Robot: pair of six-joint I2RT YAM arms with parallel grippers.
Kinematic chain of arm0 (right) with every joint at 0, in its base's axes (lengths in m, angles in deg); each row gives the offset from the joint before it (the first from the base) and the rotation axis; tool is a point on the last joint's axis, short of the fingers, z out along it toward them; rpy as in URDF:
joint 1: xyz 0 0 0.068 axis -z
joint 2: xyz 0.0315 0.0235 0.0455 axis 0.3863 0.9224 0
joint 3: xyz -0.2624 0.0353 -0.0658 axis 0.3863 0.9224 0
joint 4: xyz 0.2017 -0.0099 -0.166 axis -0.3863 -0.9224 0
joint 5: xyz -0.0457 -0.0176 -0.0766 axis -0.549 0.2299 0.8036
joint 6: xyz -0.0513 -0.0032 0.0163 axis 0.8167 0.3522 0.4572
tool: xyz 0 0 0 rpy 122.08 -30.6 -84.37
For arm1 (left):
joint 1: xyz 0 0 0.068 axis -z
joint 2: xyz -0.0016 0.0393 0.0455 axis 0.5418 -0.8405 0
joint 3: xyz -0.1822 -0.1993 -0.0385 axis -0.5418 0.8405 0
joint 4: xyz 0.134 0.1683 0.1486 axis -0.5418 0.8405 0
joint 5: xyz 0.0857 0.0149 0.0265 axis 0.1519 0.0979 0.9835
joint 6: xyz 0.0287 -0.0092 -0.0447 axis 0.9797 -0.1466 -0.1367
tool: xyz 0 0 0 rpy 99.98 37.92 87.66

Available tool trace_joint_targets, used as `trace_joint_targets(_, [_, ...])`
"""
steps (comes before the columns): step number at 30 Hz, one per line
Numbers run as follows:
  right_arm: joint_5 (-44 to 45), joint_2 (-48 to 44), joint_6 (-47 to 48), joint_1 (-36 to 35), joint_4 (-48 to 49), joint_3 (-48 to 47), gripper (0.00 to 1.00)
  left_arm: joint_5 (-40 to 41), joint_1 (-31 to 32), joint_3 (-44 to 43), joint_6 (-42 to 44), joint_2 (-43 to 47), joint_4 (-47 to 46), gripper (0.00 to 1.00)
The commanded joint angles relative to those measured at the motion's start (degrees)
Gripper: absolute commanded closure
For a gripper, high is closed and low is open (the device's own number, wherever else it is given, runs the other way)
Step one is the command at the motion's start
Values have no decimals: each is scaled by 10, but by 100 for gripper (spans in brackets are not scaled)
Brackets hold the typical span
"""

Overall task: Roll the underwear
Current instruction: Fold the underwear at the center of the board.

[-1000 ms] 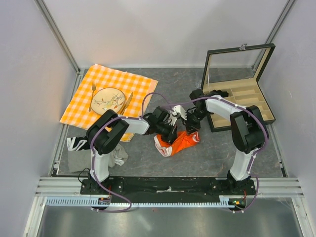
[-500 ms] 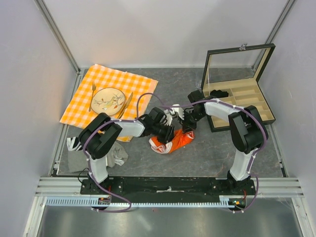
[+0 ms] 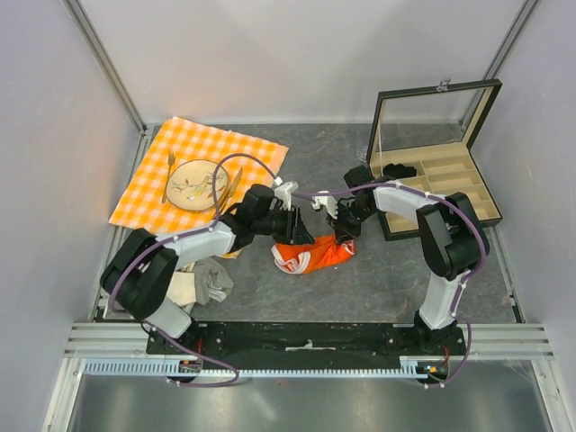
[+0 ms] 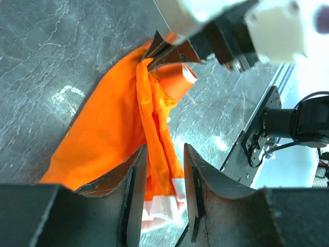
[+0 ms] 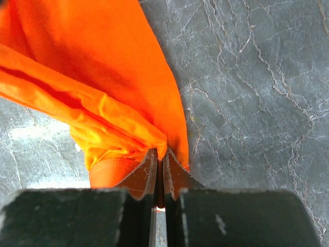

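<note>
The orange-red underwear [image 3: 315, 255] with white trim lies crumpled on the grey table between the two arms. My right gripper [image 3: 343, 227] is shut on a bunched edge of the fabric [image 5: 103, 67], jaws pressed together [image 5: 160, 152]. My left gripper [image 3: 293, 230] hovers over the garment's left part with its jaws apart. In the left wrist view the underwear [image 4: 113, 123] and its white trim show through the gap of the left gripper [image 4: 164, 148], untouched by either finger. The right gripper [image 4: 159, 51] pinches the far end there.
An orange checkered cloth [image 3: 247, 148] with a plate [image 3: 196, 183] and cutlery lies at the back left. An open wooden box [image 3: 450, 175] with a black bundle [image 3: 397, 169] stands at the right. Grey-white cloths [image 3: 211, 283] lie near the left arm's base.
My left gripper has opened, let go of the underwear and risen above it. The garment has slid slightly left. The right gripper stays shut on it.
</note>
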Motion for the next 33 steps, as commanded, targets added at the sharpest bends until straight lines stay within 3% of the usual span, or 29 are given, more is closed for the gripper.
trace_joint_targets(1, [30,24,-15,-7,-21,7,92,51,-14,43,-21,72,-47,59])
trace_joint_targets(8, [20,30,-27,-8,-21,3,92,63,-6,114,34,211,-52,58])
trace_joint_targets(12, [19,31,-29,-9,-20,2,92,87,17,120,68,243,8,49])
trace_joint_targets(14, [19,31,-28,-10,-20,2,91,80,28,123,70,244,19,39])
trace_joint_targets(17, [19,31,-29,-11,-21,3,92,84,49,128,69,238,16,36])
trace_joint_targets(30, [24,34,-29,-12,-21,3,91,145,91,64,85,112,42,36])
trace_joint_targets(33, [23,35,-29,-12,-21,3,91,179,91,61,84,112,54,43])
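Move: The left hand is empty and partly open, above the underwear. The white-banded left end, which it goes for, lies about 3 cm back, 3 cm to its left and 8 cm below. The corner pinched by the right gripper is some 7 cm to the left hand's right and 4 cm ahead, 8 cm down; the grey garment is roughly 22 cm left and 5 cm back. From the right hand the banded end is about 11 cm left and 5 cm back, almost level. The left hand arcs over towards the white-banded end of the underwear: first up about 6 cm and some 4 cm left, then drawing back and finally sinking roughly 7 cm from the top of the arc, to finish about 5 cm nearer the base and only slightly lower than it began. On the way the fingers tip outward by up to about 15 degrees and open clearly wider, still empty and clear above the bands, while the right hand stays put and keeps its pinch on the far right corner close to the table. ##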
